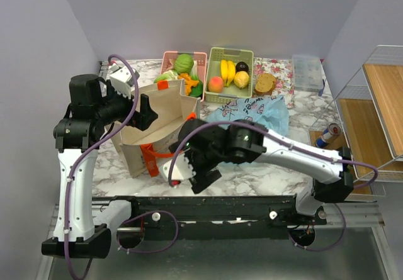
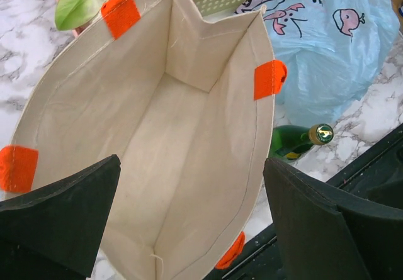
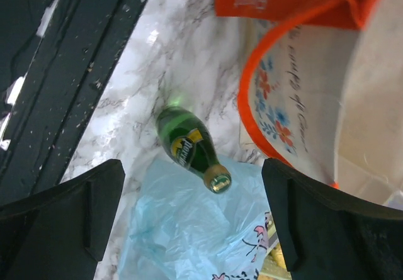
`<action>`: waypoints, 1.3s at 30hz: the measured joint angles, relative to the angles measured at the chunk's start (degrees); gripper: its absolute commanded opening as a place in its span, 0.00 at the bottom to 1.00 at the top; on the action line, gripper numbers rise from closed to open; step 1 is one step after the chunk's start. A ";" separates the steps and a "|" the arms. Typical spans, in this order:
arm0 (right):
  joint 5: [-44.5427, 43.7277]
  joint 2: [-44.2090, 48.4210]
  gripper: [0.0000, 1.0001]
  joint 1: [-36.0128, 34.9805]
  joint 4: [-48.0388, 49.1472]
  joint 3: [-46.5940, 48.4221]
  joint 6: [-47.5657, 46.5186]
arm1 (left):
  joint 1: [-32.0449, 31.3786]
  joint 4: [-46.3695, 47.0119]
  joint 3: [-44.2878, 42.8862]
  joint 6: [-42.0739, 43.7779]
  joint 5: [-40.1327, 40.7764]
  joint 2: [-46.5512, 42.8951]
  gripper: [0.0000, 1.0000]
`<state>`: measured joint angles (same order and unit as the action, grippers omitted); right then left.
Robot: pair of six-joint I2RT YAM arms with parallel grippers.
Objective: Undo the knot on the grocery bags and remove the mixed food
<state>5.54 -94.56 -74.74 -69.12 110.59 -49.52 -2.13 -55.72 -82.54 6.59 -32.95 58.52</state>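
Observation:
The light blue plastic bag (image 1: 261, 111) lies slack and crumpled on the marble table, right of the beige tote (image 1: 160, 107); it also shows in the left wrist view (image 2: 327, 53) and the right wrist view (image 3: 189, 229). I see no knot in any view. A green cabbage (image 1: 184, 63) and orange pieces (image 1: 187, 78) sit in the pink basket, and a peach (image 1: 216, 84) in the green basket. My left gripper (image 1: 141, 113) (image 2: 192, 167) is open and empty above the tote's open mouth (image 2: 189, 135). My right gripper (image 1: 195, 176) (image 3: 193, 167) is open and empty above the bag's near edge.
A green glass bottle (image 3: 189, 146) stands on the table between tote and blue bag, also seen in the left wrist view (image 2: 296, 140). The green basket (image 1: 214, 53) holds bananas. A bread slice (image 1: 265, 83), a clear box (image 1: 307, 72), a can (image 1: 327, 135) and a wire rack (image 1: 371, 104) stand right.

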 measured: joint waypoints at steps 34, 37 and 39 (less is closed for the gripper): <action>-34.86 -29.86 1.00 -6.69 4.81 -16.09 -6.16 | 7.76 -5.51 2.93 -4.68 -9.16 -2.54 0.98; -35.12 -30.47 1.00 -6.64 3.43 -14.80 -6.27 | 7.76 -5.97 3.56 -3.98 -9.20 -2.75 0.98; -35.21 -30.77 1.00 -6.45 2.38 -13.40 -6.34 | 7.76 -6.21 3.91 -3.58 -9.22 -2.75 0.98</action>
<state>-29.67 -125.34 -81.19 -66.74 97.19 -55.86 5.63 -61.93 -78.63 3.01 -42.17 55.77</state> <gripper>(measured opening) 0.998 0.982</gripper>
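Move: The green bottle stands about 10 cm ahead of the right hand, roughly 4 cm to its right, with its middle some 19 cm below. The canvas bag is about 20 cm ahead and 13 cm left of that hand, 16 cm lower; the blue plastic bag lies about 22 cm ahead, 19 cm to the right and 25 cm lower. From the left hand, the bottle is some 7 cm back, 21 cm right and 25 cm below. Towards the lower body of the green bottle, the open right hand dives some 22 cm on the near side of the canvas bag, edging about 5 cm forward after a slight draw back. It swings through roughly 55 degrees from pointing left-and-down to forward-and-down, slowing to a near stop with no contact visible. The open left hand eases back about 3 cm above the canvas bag and sinks slightly. ##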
